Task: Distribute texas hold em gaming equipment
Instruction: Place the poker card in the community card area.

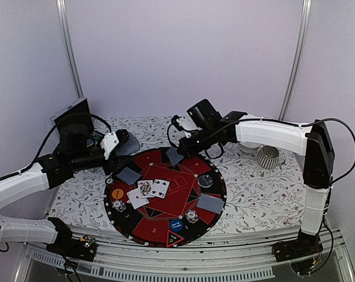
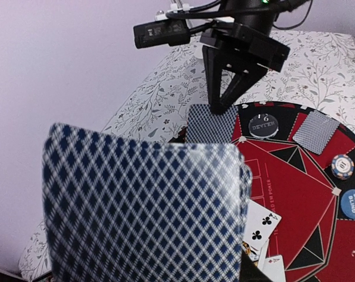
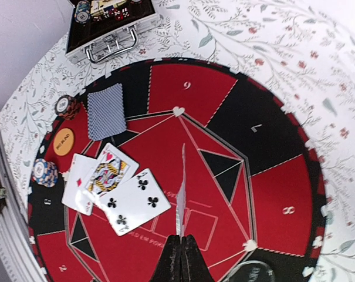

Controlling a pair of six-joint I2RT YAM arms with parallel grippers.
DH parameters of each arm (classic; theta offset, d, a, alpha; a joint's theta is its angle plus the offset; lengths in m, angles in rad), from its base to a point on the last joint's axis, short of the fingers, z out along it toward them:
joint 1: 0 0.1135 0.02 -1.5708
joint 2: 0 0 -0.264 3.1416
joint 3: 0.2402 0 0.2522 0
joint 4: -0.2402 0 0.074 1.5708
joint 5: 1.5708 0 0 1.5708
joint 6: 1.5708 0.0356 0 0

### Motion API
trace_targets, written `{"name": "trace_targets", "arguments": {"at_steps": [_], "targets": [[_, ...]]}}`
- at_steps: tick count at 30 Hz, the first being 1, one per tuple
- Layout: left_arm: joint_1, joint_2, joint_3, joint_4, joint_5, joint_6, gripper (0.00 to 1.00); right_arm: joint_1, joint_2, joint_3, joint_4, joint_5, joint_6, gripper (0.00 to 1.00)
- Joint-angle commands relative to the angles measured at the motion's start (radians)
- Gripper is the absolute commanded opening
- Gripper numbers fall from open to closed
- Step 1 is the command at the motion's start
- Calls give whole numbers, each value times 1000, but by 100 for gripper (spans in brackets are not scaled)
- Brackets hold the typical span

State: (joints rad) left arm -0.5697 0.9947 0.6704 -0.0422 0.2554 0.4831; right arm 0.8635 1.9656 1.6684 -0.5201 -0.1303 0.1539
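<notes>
The round red-and-black poker mat (image 1: 143, 226) lies mid-table. My left gripper (image 1: 119, 143) hovers over its far-left rim, shut on a deck of blue-backed cards (image 2: 145, 211) that hides its fingers in the left wrist view. At the mat's far edge my right gripper (image 3: 182, 239) is shut on a single card (image 3: 181, 188), seen edge-on in its own view and back-up (image 2: 209, 123) in the left wrist view. Three face-up cards (image 3: 115, 191) overlap left of centre. Face-down cards (image 1: 128, 175) (image 1: 210, 204) lie left and right. Chips (image 1: 118, 205) (image 1: 192, 216), an orange button (image 1: 117, 193), a blue button (image 1: 176, 224) and a triangle marker (image 1: 174, 238) sit near the rim.
An open metal case (image 3: 110, 35) holding more chips stands at the far left, behind the mat. A clear dealer disc (image 1: 205, 180) rests on the mat's right half. A ribbed grey cup (image 1: 269, 156) and a white bowl (image 1: 249, 147) stand at the far right on the floral cloth.
</notes>
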Motion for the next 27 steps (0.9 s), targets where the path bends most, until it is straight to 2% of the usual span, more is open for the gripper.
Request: {"name": "trace_targets", "arguments": {"at_steps": [1, 5, 9, 11, 12, 14, 17, 19, 24, 27], "targets": [[-15, -15, 0, 27, -10, 5, 42, -2, -23, 42, -7, 108, -227, 2], [-14, -19, -1, 30, -20, 5, 42, -2, 14, 89, 15, 178, -408, 2], [-15, -22, -3, 32, -28, 6, 43, -32, 29, 194, -60, 103, -563, 2], [-14, -25, -3, 33, -32, 7, 43, -82, 50, 302, -152, 34, -510, 2], [-15, -27, -6, 35, -34, 8, 43, -110, 48, 318, -171, -13, -423, 2], [-14, -30, -6, 40, -35, 8, 42, -161, 6, 197, -113, -151, -192, 2], [-12, -28, -5, 42, -29, 5, 42, -173, -88, -96, 210, -272, 126, 2], [-12, -26, -5, 42, -27, 3, 43, -173, -114, -224, 372, -312, 283, 2], [-12, -33, -3, 42, -31, 2, 43, -169, -166, -547, 755, -221, 711, 2], [-13, -40, -4, 43, -32, 2, 42, -142, -170, -660, 894, -93, 922, 2]]}}
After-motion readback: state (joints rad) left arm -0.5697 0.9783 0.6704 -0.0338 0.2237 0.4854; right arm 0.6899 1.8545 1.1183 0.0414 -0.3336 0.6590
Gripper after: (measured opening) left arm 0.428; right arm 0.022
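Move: The right gripper already holds the face-down card. The empty community slot lies about 7 cm back, 2 cm left and 11 cm below it. The face-up ace of clubs is some 10 cm back and 9 cm left, and the dealer disc roughly 7 cm back and 8 cm right, both about as far below. From the left gripper, still holding its cards, that slot is about 18 cm right, 3 cm back and 17 cm below. Keep the right fingers shut on the card and swing it up and forward first, about 8 cm up and 5 cm out, with the fingertips tipping up. Then sweep right and drop quickly some 15 cm, easing back, to just beyond the dealer disc, tipping the fingers down again and turning the hand clockwise. ##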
